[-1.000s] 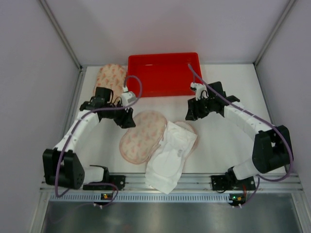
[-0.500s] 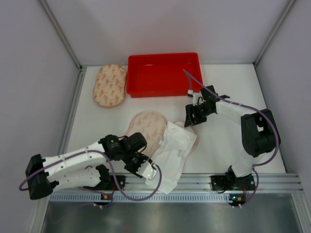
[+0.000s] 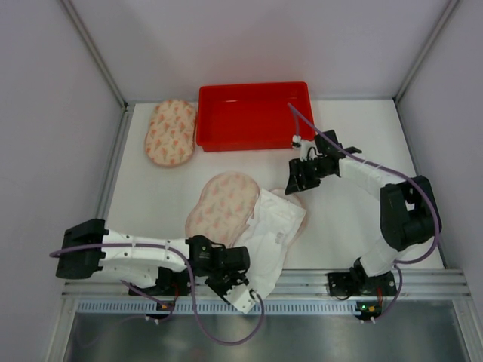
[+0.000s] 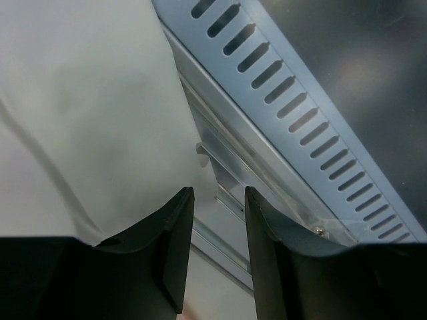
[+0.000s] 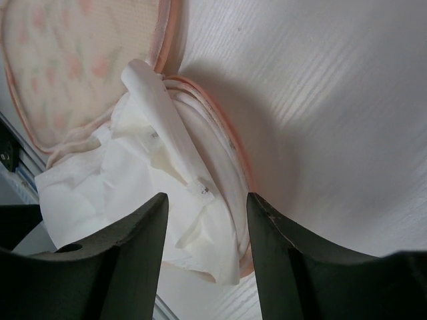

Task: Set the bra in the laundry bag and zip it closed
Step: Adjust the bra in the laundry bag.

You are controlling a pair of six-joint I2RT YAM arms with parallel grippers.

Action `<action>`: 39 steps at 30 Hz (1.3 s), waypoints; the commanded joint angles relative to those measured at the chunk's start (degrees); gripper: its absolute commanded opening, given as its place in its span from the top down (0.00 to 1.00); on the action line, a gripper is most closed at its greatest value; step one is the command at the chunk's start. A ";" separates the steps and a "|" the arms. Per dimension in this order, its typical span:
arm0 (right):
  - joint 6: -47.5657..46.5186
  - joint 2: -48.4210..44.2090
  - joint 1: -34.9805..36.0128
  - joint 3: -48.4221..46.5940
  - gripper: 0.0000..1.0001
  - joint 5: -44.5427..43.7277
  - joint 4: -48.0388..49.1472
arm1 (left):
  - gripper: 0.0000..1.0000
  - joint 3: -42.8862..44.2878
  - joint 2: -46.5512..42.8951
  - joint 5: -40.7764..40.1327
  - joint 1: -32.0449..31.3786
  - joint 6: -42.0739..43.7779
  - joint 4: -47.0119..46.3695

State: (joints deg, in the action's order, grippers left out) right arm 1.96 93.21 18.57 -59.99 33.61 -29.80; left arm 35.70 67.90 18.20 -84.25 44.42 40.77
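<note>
The laundry bag (image 3: 221, 207) is a pink patterned clamshell pouch lying open mid-table. A white bra (image 3: 266, 240) is draped over its right half and trails down to the table's front edge. My left gripper (image 3: 243, 285) hovers low at that front edge beside the bra's lower end. In the left wrist view the left gripper (image 4: 218, 192) is open with nothing between its fingers, the bra (image 4: 80, 120) to its left. My right gripper (image 3: 293, 185) is open above the pouch's right rim. In the right wrist view the right gripper (image 5: 207, 197) has the bra (image 5: 133, 180) and the bag (image 5: 73, 67) below it.
A second pink patterned pouch (image 3: 170, 132) lies at the back left, beside a red tray (image 3: 253, 87) against the back wall. A metal rail (image 3: 302, 283) with a slotted grille (image 4: 293, 113) runs along the table's near edge. Walls close in both sides.
My left arm has swung from the back left down to the front edge by the bra's lower end, its jaws narrowing a little. The right gripper has edged toward the pouch.
</note>
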 commanded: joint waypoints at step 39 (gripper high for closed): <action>-3.98 2.77 -0.55 0.83 0.48 1.11 -0.08 | 1.00 31.09 21.39 16.87 32.56 2.69 10.55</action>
State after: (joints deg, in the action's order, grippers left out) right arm -0.71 96.27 18.55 -59.27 33.98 -29.65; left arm 64.77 86.54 30.26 -52.75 47.55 49.32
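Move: The left hand's half-open fingers are low beside the bra's near edge, where it hangs over the front of the table: about 1 cm ahead, 3 cm to the right and 2 cm below. The bag half under the bra is some 17 cm ahead and 8 cm right; the open patterned flap is about 22 cm ahead and 4 cm left. From the right hand, that near edge lies roughly 28 cm back, 10 cm left and 7 cm lower. The left fingers slip about 3 cm right and slightly down onto the bra's near edge and pinch it shut between the tips. Keeping hold, the hand lifts some 9 cm, then swings about 13 cm forward and 5 cm right over the bag half, turning roughly 25 degrees counter-clockwise. The right hand, half open over the far end, sinks about 2 cm. ##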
